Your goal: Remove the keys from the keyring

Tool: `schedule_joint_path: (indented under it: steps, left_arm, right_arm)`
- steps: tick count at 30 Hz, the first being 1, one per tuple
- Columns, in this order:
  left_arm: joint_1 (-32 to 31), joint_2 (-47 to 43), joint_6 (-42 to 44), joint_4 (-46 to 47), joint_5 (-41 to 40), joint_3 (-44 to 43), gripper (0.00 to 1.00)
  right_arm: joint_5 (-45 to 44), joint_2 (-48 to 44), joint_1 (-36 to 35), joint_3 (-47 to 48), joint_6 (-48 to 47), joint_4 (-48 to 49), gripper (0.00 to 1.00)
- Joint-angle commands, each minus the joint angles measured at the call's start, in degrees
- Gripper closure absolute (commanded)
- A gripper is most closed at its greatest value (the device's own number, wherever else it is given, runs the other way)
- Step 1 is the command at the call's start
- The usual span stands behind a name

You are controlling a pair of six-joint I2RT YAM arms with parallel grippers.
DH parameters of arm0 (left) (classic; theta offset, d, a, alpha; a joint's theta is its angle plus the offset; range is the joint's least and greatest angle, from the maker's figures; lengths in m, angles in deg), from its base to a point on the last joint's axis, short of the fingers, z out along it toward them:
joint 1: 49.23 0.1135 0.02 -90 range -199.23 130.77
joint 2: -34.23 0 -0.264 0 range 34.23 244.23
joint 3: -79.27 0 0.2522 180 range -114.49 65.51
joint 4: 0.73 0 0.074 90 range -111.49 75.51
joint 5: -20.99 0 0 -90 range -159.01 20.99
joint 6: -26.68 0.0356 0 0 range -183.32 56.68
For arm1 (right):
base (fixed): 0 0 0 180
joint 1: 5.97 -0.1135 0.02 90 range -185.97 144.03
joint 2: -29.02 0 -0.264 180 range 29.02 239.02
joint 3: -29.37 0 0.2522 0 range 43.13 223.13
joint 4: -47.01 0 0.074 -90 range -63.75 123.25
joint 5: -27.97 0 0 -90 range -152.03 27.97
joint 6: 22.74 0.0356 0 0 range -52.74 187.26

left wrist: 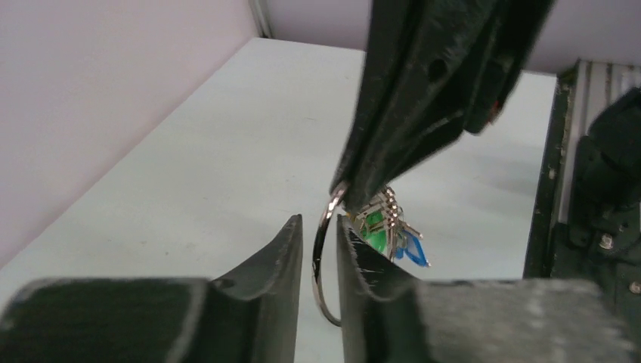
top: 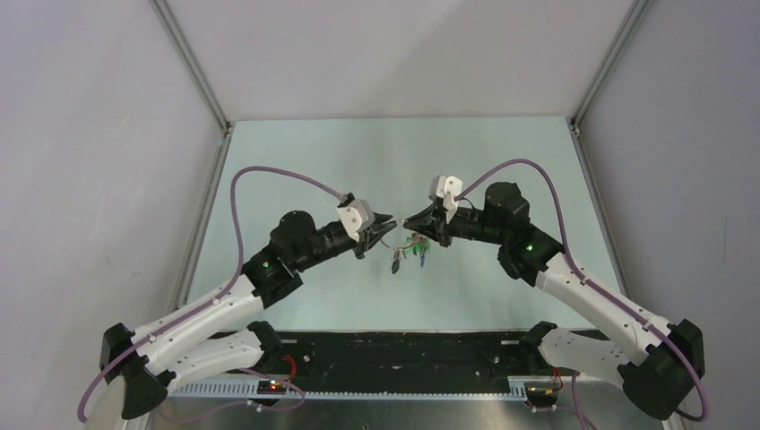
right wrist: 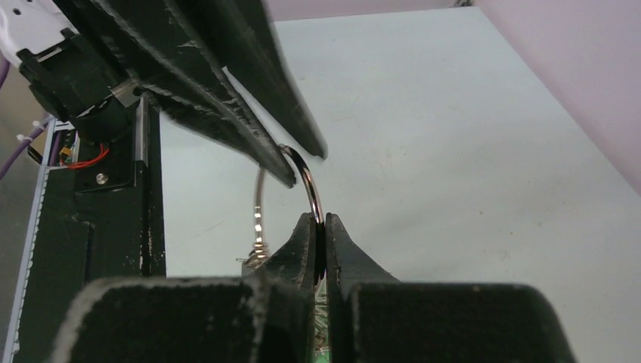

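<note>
The keyring (left wrist: pixel 315 272), a thin silver wire ring, hangs in the air between both grippers above the middle of the table (top: pixel 358 161). My right gripper (right wrist: pixel 318 218) is shut on the ring's wire. My left gripper (left wrist: pixel 319 219) faces it tip to tip, and its jaws stand slightly apart with the ring in the gap, close to the right finger (left wrist: pixel 355 257). The keys (left wrist: pixel 385 227), with green and blue heads showing, bunch on the ring just behind the right gripper's tip. In the top view the keys (top: pixel 416 248) dangle below the ring, a dark one (top: pixel 395 263) lowest.
A black strip (top: pixel 403 349) and a slotted cable duct (top: pixel 358 387) run along the near table edge between the arm bases. Metal frame posts (top: pixel 193 67) and pale walls enclose the table on three sides. Purple cables (top: pixel 269 175) arch over both arms.
</note>
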Motion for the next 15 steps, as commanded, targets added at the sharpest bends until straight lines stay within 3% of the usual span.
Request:
schedule_joint_path:
  steps: [1,2,3,4,6,10,15]
  left_arm:
    - [0.0,-2.0,-5.1,7.3,-8.1,1.0,0.63]
    - [0.0,-2.4,-6.6,8.8,-10.0,2.7,0.48]
    - [0.0,-3.4,-7.2,9.6,-11.0,3.6,0.39]
    - [0.1,-4.0,-7.7,11.2,-12.0,5.8,0.2]
    - [0.1,-5.6,-8.1,13.4,-13.4,8.7,0.04]
    - [0.2,-7.6,-8.9,20.4,-16.1,15.4,0.01]
    - [0.3,-4.1,-6.0,29.5,-7.3,21.1,0.07]
  right_arm:
    - [-6.1,-2.1,-0.4,2.6,2.3,0.5,1.0]
    - [-7.4,-2.9,-0.4,2.7,2.7,0.7,1.0]
    - [-8.1,-3.2,-0.3,2.7,2.9,0.8,1.0]
    - [-9.3,-3.9,-0.3,3.1,3.2,0.6,1.0]
    - [-11.1,-4.5,-0.2,3.9,3.7,0.0,1.0]
    - [-14.1,-5.3,0.1,5.9,5.3,-0.9,1.0]
    - [-17.0,-6.6,0.3,7.2,9.1,0.0,1.0]
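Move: The ring of the keyring hangs between the two grippers: its middle lies about 3 cm right, 2 cm back and 2 cm below the left gripper, and about 2 cm back, 3 cm left and 2 cm below the right one, which pinches it. From the left gripper, the bunch of keys hangs some 6 cm right, 3 cm back and 7 cm below, the black fob 2 cm right, 4 cm back and 9 cm below. Spread the left fingers, already starting to part at the ring, to wide open and let go; ease that gripper about 3 cm to the left and slightly forward, away from the ring, turning it roughly 15 degrees, mostly counter-clockwise, then drop it about 5 cm. Keep the right gripper shut on the ring, drawing it right and forward, then lifting it about 4 cm while swinging clockwise. ##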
